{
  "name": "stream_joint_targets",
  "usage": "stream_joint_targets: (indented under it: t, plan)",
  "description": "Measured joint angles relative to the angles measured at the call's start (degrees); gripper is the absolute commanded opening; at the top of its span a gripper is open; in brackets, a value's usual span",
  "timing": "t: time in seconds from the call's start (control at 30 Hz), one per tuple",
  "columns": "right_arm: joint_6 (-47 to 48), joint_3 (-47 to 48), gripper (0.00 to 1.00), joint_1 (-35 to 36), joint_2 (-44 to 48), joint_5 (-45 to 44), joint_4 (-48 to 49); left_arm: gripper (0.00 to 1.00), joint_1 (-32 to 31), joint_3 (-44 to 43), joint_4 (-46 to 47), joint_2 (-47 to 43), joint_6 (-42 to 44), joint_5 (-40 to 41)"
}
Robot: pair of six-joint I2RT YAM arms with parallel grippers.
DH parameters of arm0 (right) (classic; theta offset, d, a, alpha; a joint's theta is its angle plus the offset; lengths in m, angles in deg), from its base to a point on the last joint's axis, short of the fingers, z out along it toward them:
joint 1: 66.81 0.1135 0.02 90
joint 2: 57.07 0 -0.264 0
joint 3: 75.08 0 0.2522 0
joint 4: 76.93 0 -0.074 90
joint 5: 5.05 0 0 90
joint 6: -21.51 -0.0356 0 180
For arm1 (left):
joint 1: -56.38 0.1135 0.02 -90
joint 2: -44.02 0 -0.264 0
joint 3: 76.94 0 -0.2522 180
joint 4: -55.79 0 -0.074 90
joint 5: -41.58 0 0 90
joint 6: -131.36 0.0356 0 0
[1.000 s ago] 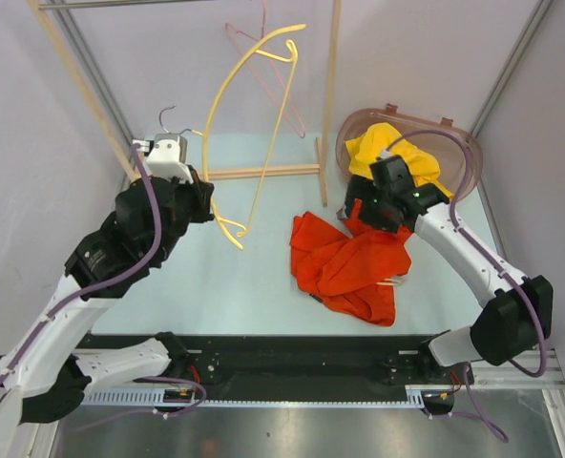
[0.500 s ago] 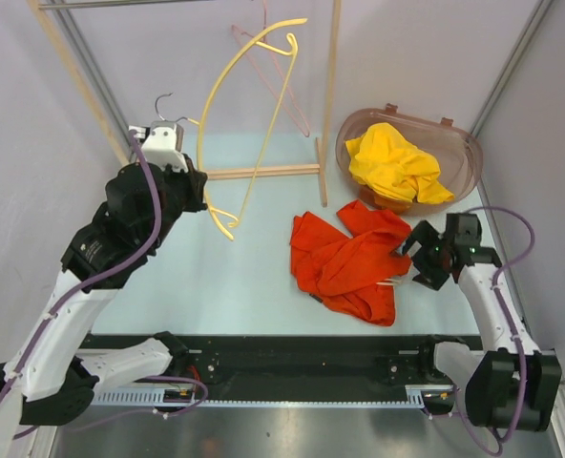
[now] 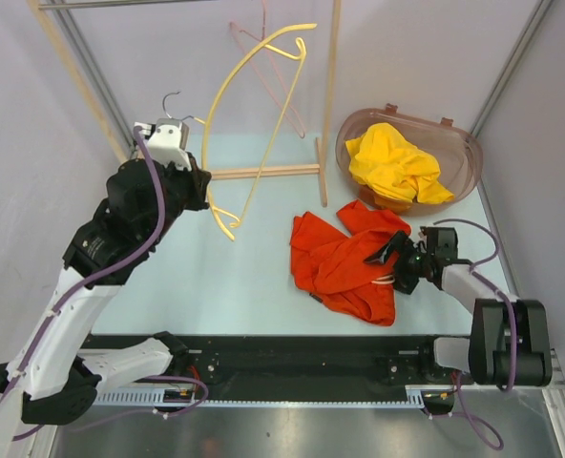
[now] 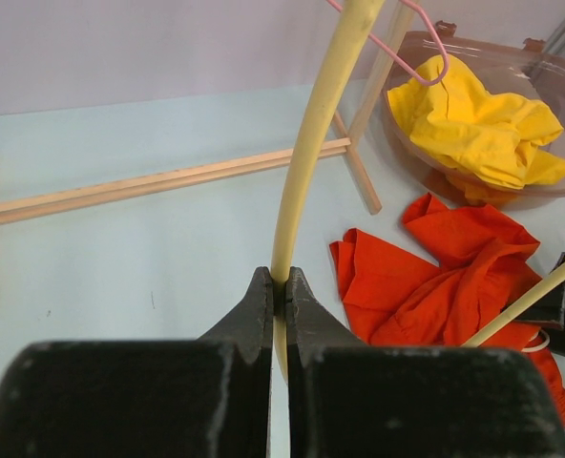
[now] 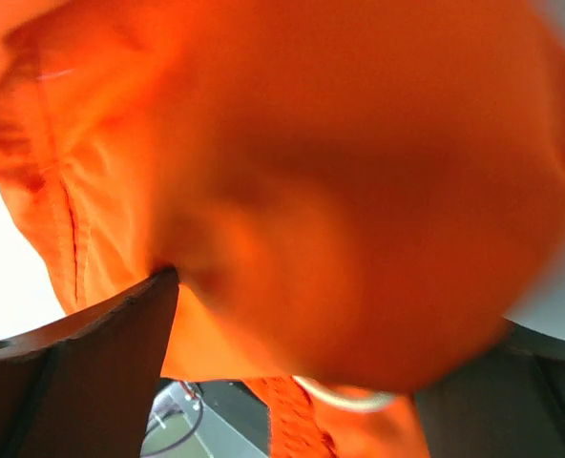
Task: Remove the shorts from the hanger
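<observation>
The orange-red shorts (image 3: 345, 262) lie crumpled on the table, off the hanger. My right gripper (image 3: 394, 263) is low at their right edge, open, its fingers wide apart with orange cloth (image 5: 340, 172) bulging between them and a pale drawstring (image 5: 349, 396) below. The yellow shorts (image 3: 397, 164) lie in the brown basket (image 3: 459, 143). My left gripper (image 3: 206, 196) is shut on the thick curved shoulder of the bare yellow hanger (image 3: 240, 91), held up in front of the rack. In the left wrist view the jaws (image 4: 282, 291) pinch the hanger's shoulder (image 4: 306, 162).
A wooden rack has a base bar (image 3: 263, 172) and an upright (image 3: 332, 86) at the back centre. A thin pink hanger (image 3: 275, 72) hangs from it. A small wire hook (image 3: 171, 100) shows by the left wrist. Walls close in left and right.
The right arm has left the basket, swung down to the table and reached in to the orange-red shorts' right edge. The left arm lifted slightly with the yellow hanger.
</observation>
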Motion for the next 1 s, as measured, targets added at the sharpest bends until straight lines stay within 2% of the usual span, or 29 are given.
stream_joint_targets:
  t: [0.07,0.1,0.17,0.2,0.27,0.3,0.37,0.5,0.6,1.0]
  plan:
    - [-1.18,0.37,0.85,2.47,-2.89,1.33,4.02,0.0,0.02,0.0,0.0,-0.13,-0.02,0.0]
    - [-1.51,0.52,0.7,4.35,-4.0,1.49,6.19,0.0,0.11,0.0,0.0,-0.26,-0.02,0.0]
    - [-2.49,0.55,0.55,8.2,-6.14,1.38,9.9,0.0,0.31,0.02,0.0,-0.52,-0.04,0.02]
    - [-3.3,0.55,0.39,10.38,-7.28,1.11,11.39,0.0,0.44,0.04,0.0,-0.68,-0.07,0.04]
    - [-4.63,0.59,0.21,14.01,-8.63,0.87,13.27,0.0,0.61,0.2,0.0,-1.07,-0.11,0.04]
    - [-5.4,0.98,0.09,16.06,-8.92,0.5,13.46,0.0,0.68,0.39,0.04,-1.36,-0.17,0.07]
    - [-5.75,2.8,0.0,19.26,-8.96,0.24,12.98,0.0,0.74,0.92,0.22,-1.97,-0.61,0.07]
    - [-4.9,13.07,0.0,23.76,-8.81,-0.68,7.72,0.0,0.85,1.07,0.33,-2.34,-1.81,0.09]
    - [-3.56,21.03,0.0,23.89,-7.87,-1.27,3.87,0.0,0.9,1.07,0.33,-2.34,-2.78,0.2]
    - [-0.44,47.12,0.0,10.21,-3.98,-1.73,-8.0,0.0,0.96,-0.28,0.42,0.15,-4.5,0.2]
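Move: The crumpled red shorts reach right under the low, open right hand, their middle about 8 cm to its left, level fore-and-aft and some 2 cm below. The bin with the yellow shorts stands about 22 cm ahead of this hand and 4 cm to its right. From the left hand, still pinching the yellow hanger up high, the red shorts lie some 24 cm right, 2 cm back and nearly 40 cm below. The right hand sweeps some 10 cm left, pinches the shorts and lifts them about 28 cm, swinging forward. ##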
